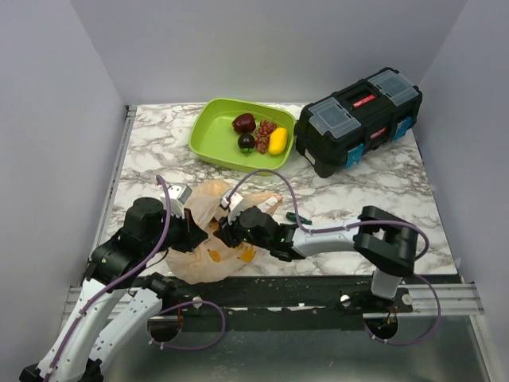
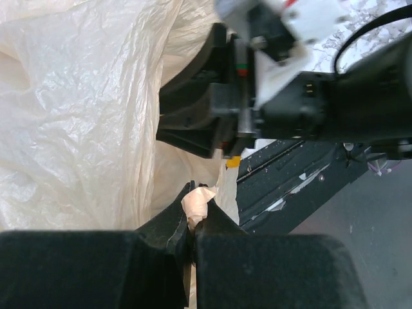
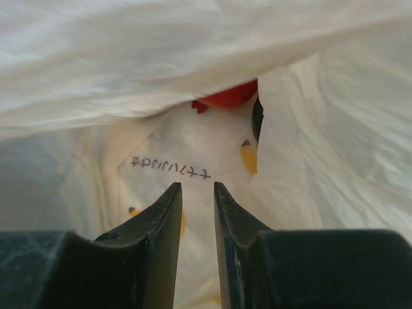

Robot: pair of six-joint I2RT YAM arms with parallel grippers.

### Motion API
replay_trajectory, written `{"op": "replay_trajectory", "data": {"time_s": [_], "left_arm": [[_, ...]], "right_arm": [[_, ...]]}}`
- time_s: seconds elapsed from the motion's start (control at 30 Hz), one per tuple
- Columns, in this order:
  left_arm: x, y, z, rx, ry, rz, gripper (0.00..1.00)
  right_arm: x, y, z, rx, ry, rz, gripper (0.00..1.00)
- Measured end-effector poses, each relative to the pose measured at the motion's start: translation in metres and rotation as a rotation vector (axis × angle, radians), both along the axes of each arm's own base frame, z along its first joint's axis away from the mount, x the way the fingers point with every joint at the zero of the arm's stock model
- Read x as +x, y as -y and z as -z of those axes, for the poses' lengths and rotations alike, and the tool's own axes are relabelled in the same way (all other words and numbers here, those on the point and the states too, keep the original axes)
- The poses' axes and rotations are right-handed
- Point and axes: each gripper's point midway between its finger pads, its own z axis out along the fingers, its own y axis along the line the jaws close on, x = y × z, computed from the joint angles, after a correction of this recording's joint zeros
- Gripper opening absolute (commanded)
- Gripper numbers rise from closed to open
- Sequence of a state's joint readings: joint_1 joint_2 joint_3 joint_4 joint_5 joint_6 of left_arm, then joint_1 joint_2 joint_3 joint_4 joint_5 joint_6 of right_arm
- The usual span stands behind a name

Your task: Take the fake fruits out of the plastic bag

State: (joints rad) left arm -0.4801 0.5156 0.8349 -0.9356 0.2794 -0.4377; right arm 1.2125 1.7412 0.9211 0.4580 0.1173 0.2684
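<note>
The plastic bag (image 1: 208, 208) lies crumpled at the near edge of the table between my two grippers. My left gripper (image 2: 196, 193) is shut on a bunched fold of the bag (image 2: 77, 116). My right gripper (image 3: 196, 187) reaches inside the bag (image 3: 193, 51). Its jaws stand a narrow gap apart, with only printed film showing between them. A red fake fruit (image 3: 228, 96) peeks out deeper inside, and an orange-yellow print on the bag shows to its right. Orange shapes (image 1: 247, 255) show through the bag. More fake fruits lie in the tray: dark red (image 1: 244, 122), purple (image 1: 246, 142), grapes (image 1: 265, 135) and yellow (image 1: 277, 141).
The lime-green tray (image 1: 208, 127) sits at the back centre. A black toolbox (image 1: 358, 119) stands to its right. A small green-handled screwdriver (image 1: 296, 216) lies on the marble just behind my right arm. White walls enclose the table.
</note>
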Motion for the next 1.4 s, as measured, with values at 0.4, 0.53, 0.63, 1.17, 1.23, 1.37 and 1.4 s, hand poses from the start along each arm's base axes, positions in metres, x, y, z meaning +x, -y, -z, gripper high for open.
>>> {"op": "replay_trajectory", "data": {"time_s": [0.4, 0.53, 0.63, 1.17, 1.23, 1.37, 1.4], "left_arm": [[-0.001, -0.001, -0.005, -0.013, 0.03, -0.003, 0.0], [-0.001, -0.001, -0.005, -0.014, 0.03, -0.003, 0.0], [-0.001, -0.001, -0.004, -0.013, 0.028, -0.003, 0.0], [0.005, -0.014, 0.012, 0.085, -0.078, -0.087, 0.0], [0.004, -0.012, 0.019, 0.092, -0.113, -0.085, 0.0], [0.0, -0.006, 0.025, 0.079, -0.152, -0.053, 0.0], [-0.001, -0.005, 0.025, 0.074, -0.156, -0.045, 0.0]], "right_arm": [[0.043, -0.029, 0.061, -0.035, 0.078, 0.139, 0.4], [0.071, -0.019, 0.049, -0.029, 0.142, 0.297, 0.47], [0.091, -0.008, 0.04, -0.015, 0.172, 0.397, 0.5], [0.16, 0.002, -0.002, 0.111, 0.177, 0.558, 0.75], [0.162, -0.001, 0.0, 0.113, 0.177, 0.556, 0.79], [0.164, -0.004, 0.009, 0.1, 0.176, 0.553, 0.84], [0.166, -0.003, 0.012, 0.095, 0.174, 0.554, 0.86]]}}
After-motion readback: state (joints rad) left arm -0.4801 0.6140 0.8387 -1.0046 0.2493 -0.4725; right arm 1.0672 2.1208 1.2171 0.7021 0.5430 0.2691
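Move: The red fruit deep in the bag lies about 9 cm ahead of the right hand, 7 cm to its left and some 6 cm below. The black fruit sits beside it, roughly 3 cm farther out. The green tray is about 32 cm ahead of the right hand, 7 cm to its right and 8 cm lower. From the left hand, the red fruit is about 11 cm ahead, 3 cm left and 15 cm below. Dip the part-open right gripper about 6 cm, edging left into the bag, then sweep it some 16 cm forward under the film towards the bag's far end, rising again and turning the hand about 30 degrees clockwise while spreading the fingers wide. Keep the bag's rim pinched in the left gripper; late on, lower it slightly and tip it down. ##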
